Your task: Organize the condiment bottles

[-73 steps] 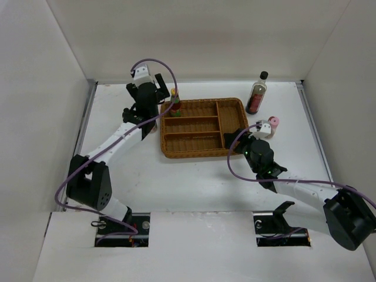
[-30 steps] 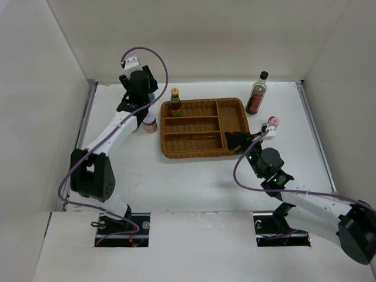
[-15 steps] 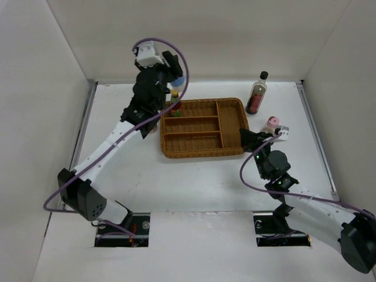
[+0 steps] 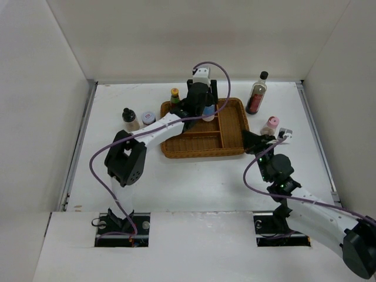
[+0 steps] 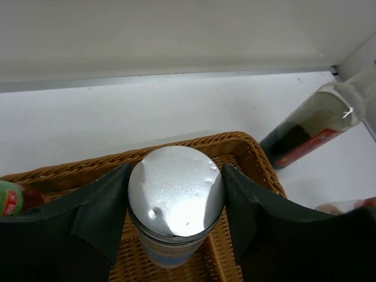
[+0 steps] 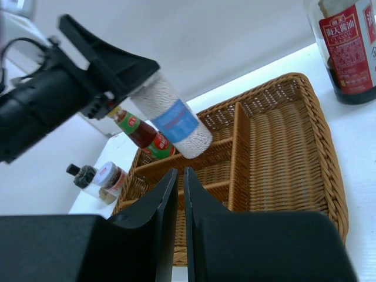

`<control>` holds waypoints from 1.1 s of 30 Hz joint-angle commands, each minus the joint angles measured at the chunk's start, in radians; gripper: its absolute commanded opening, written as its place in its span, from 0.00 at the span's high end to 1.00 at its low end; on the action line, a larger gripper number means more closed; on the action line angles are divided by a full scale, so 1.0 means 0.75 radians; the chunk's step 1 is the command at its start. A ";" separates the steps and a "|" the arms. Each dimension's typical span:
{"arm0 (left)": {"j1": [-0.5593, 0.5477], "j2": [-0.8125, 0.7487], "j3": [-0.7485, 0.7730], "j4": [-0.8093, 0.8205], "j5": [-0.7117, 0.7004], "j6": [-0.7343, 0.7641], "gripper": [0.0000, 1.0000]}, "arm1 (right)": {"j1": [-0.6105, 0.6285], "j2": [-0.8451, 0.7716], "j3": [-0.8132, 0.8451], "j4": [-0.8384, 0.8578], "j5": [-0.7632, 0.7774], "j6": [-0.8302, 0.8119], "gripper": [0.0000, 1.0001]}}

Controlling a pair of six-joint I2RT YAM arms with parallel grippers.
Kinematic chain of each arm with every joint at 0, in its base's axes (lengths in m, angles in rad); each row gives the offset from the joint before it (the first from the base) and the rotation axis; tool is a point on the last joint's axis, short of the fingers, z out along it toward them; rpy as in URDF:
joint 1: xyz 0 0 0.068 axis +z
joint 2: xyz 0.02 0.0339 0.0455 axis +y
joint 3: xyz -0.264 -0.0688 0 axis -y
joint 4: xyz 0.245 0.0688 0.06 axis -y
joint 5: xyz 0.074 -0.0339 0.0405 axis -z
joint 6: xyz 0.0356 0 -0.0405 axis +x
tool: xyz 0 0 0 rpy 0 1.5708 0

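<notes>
My left gripper (image 4: 204,109) is shut on the silver-lidded blue-label jar (image 5: 176,191), holding it tilted above the back middle of the wicker tray (image 4: 200,154). From the right wrist the same jar (image 6: 174,121) hangs clear of the tray floor. The yellow-capped red-green bottle (image 4: 175,100) stands in the tray's back left corner. On the table left of the tray are the black-capped tan bottle (image 4: 128,117) and the short red-white-lidded jar (image 4: 148,118). The tall dark bottle (image 4: 257,94) stands behind the tray's right end. The pink-capped bottle (image 4: 271,124) is just right of my right gripper (image 6: 181,171), which is shut and holds nothing.
The tray (image 6: 332,194) has three long compartments on its left and one wide one on its right. White walls close in the table on the left, back and right. My right gripper (image 4: 247,138) hovers well above the tray's right rim.
My left arm has swung right from the back left corner, carrying the blue-label jar over the tray. My right gripper has shut and risen.
</notes>
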 commanded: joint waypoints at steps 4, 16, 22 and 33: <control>0.034 0.067 0.176 0.229 0.039 -0.015 0.71 | -0.018 0.035 0.009 0.080 -0.017 0.019 0.84; 0.058 0.091 0.205 0.305 0.080 0.010 0.71 | -0.020 0.066 0.015 0.080 -0.017 0.019 0.82; 0.066 0.196 0.211 0.313 0.070 0.008 0.72 | -0.028 0.050 0.011 0.080 -0.017 0.019 0.81; 0.056 0.271 0.111 0.425 0.033 0.065 0.65 | -0.028 0.042 0.007 0.080 -0.015 0.019 0.79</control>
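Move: The left hand holds the blue-label bottle by its top. The spot for it, the right end of the basket's far compartment, lies about 6 cm ahead, 1 cm to the right and some 18 cm below. The yellow-capped bottle stands in that same compartment, 5 cm ahead and 14 cm left of the hand; the tall red-label bottle is 7 cm ahead and 22 cm right. From the right hand that spot is roughly 20 cm ahead, 20 cm left and 16 cm below. Down and forward goes the left hand with the blue-label bottle, towards the right end of the far compartment. It dips about 2 cm, eases forward while rising slightly, then sinks more steeply, ending some 7 cm lower and 5 cm farther out. The wrist hardly turns and the fingers keep their hold on the bottle's top. ##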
